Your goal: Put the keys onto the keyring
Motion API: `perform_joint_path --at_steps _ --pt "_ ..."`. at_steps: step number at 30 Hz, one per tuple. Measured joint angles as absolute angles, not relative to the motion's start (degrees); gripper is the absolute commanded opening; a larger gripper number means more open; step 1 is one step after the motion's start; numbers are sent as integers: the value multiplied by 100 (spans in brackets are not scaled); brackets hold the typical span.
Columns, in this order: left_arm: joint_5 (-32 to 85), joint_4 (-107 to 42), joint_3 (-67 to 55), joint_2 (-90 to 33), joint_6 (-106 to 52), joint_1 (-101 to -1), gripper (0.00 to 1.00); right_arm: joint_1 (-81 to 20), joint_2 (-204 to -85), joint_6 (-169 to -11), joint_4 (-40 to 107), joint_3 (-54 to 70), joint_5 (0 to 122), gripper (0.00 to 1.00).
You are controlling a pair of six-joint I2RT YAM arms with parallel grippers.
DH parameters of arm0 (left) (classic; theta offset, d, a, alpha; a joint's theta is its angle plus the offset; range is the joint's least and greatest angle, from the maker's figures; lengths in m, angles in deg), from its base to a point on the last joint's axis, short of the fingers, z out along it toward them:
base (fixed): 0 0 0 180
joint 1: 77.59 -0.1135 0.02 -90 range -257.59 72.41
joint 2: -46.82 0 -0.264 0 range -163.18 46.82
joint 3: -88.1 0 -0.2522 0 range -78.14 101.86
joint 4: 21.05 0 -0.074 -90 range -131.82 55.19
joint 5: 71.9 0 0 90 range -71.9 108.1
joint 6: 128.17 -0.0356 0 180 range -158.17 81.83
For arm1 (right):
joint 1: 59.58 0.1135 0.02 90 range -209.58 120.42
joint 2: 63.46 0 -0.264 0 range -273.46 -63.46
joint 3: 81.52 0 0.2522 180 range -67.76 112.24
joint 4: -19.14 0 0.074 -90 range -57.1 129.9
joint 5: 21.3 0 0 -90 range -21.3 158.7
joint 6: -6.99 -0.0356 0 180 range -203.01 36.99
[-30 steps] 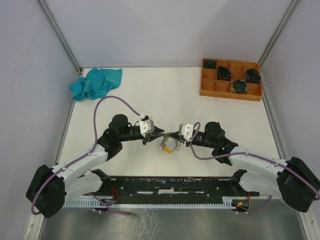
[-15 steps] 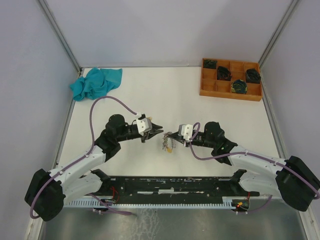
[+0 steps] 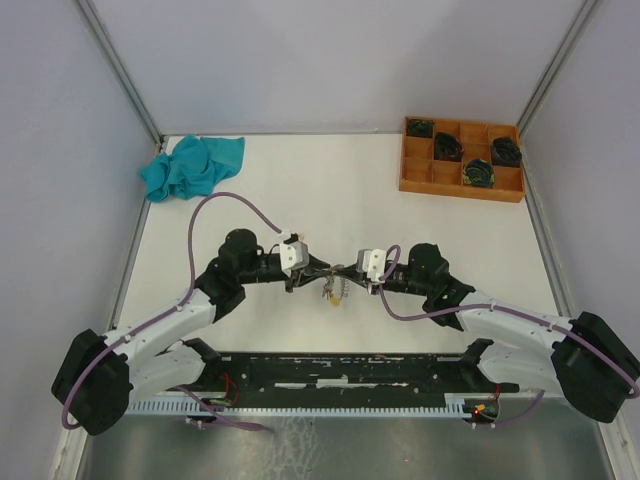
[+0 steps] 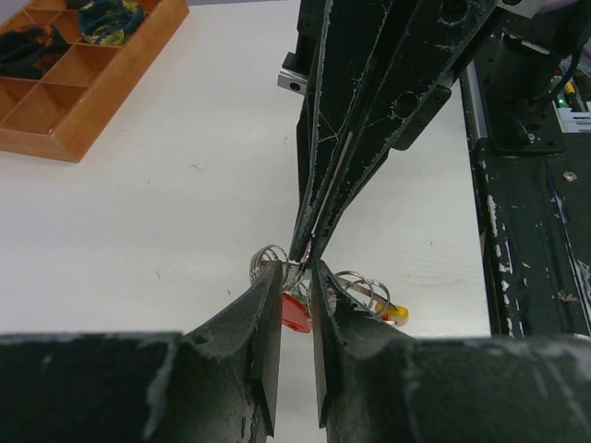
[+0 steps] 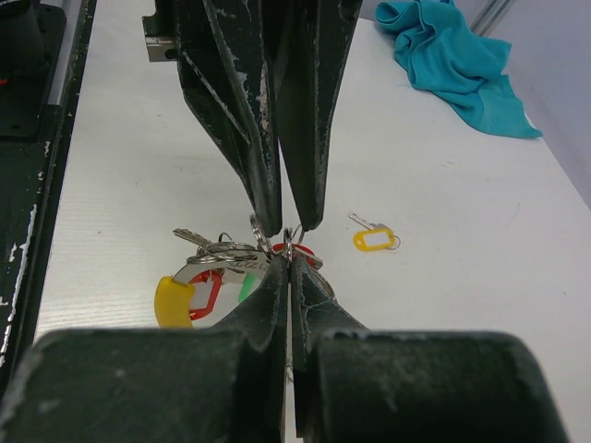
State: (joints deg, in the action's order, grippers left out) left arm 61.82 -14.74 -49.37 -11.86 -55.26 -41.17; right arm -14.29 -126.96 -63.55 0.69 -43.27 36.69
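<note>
The keyring [image 4: 362, 281], a silvery ribbed ring, hangs above the white table with a long yellow tag [image 5: 174, 301], a red-tagged key [image 5: 209, 290] and a green tag [image 5: 247, 288] bunched on it. From above it shows as a small bundle [image 3: 335, 290] between the two arms. My right gripper [image 5: 290, 259] is shut on a wire loop of the keyring. My left gripper [image 4: 294, 270] faces it tip to tip, its jaws a narrow gap apart, with nothing seen pinched between them. A red tag [image 4: 295, 312] shows just beyond that gap. One yellow-tagged key [image 5: 374, 239] lies loose on the table.
A wooden compartment tray [image 3: 462, 160] holding black coils sits at the back right. A teal cloth [image 3: 192, 166] is bunched at the back left. The black base rail [image 3: 340, 372] runs along the near edge.
The left gripper drew back to the left half a second ago and has now returned to the keyring. The right gripper kept its grip and barely moved.
</note>
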Motion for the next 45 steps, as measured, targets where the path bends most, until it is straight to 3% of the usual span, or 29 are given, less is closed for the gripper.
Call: perform_joint_path --at_steps 19,25,27,32,35,45 --pt "6224 -1616 -4880 -1360 -5674 -4034 18 -1435 -12707 -6497 34 -4327 3567 1" --pt "6230 -1679 -4834 -1385 -5720 -4003 3 -1435 -12727 -6580 -16 -4327 3580 1" --pt "6232 -1756 -4806 -1385 -5757 -3994 3 -1442 -12727 -6611 -25 -4327 3604 3" --pt "6189 -2101 -4675 -1385 -5897 -3981 3 -1437 -12648 -6571 141 -4327 3645 31" --pt "6047 -2521 -4578 -1385 -6013 -3975 3 -1435 -12397 -6420 498 -4292 3696 38" --pt "5492 -3714 -4087 -1398 -6249 -3874 3 -1435 -12123 -5902 1691 -3761 3855 39"
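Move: The keyring hangs pinched in the shut right fingers, its middle roughly 4 cm below the right hand and 1 cm back, about 5 cm below the left hand, 1 cm back and 1 cm right. The left fingers stand partly open around its top, about 1 cm left of the right hand and 1 cm higher, level in depth. The yellow tag on the keyring hangs some 4 cm back from the right hand and 6 cm below; the loose yellow key lies about 12 cm ahead, 9 cm left and 12 cm below. Sinking about 1 cm, the left hand shuts its fingers on the top of the keyring while the right still holds it. Then the right opens to nearly half and backs off rightward and upward, each by 1 to 2 cm. The left, keeping its pinch, drops another 1.5 cm, draws slightly left and tips its fingers down some 10 degrees. ##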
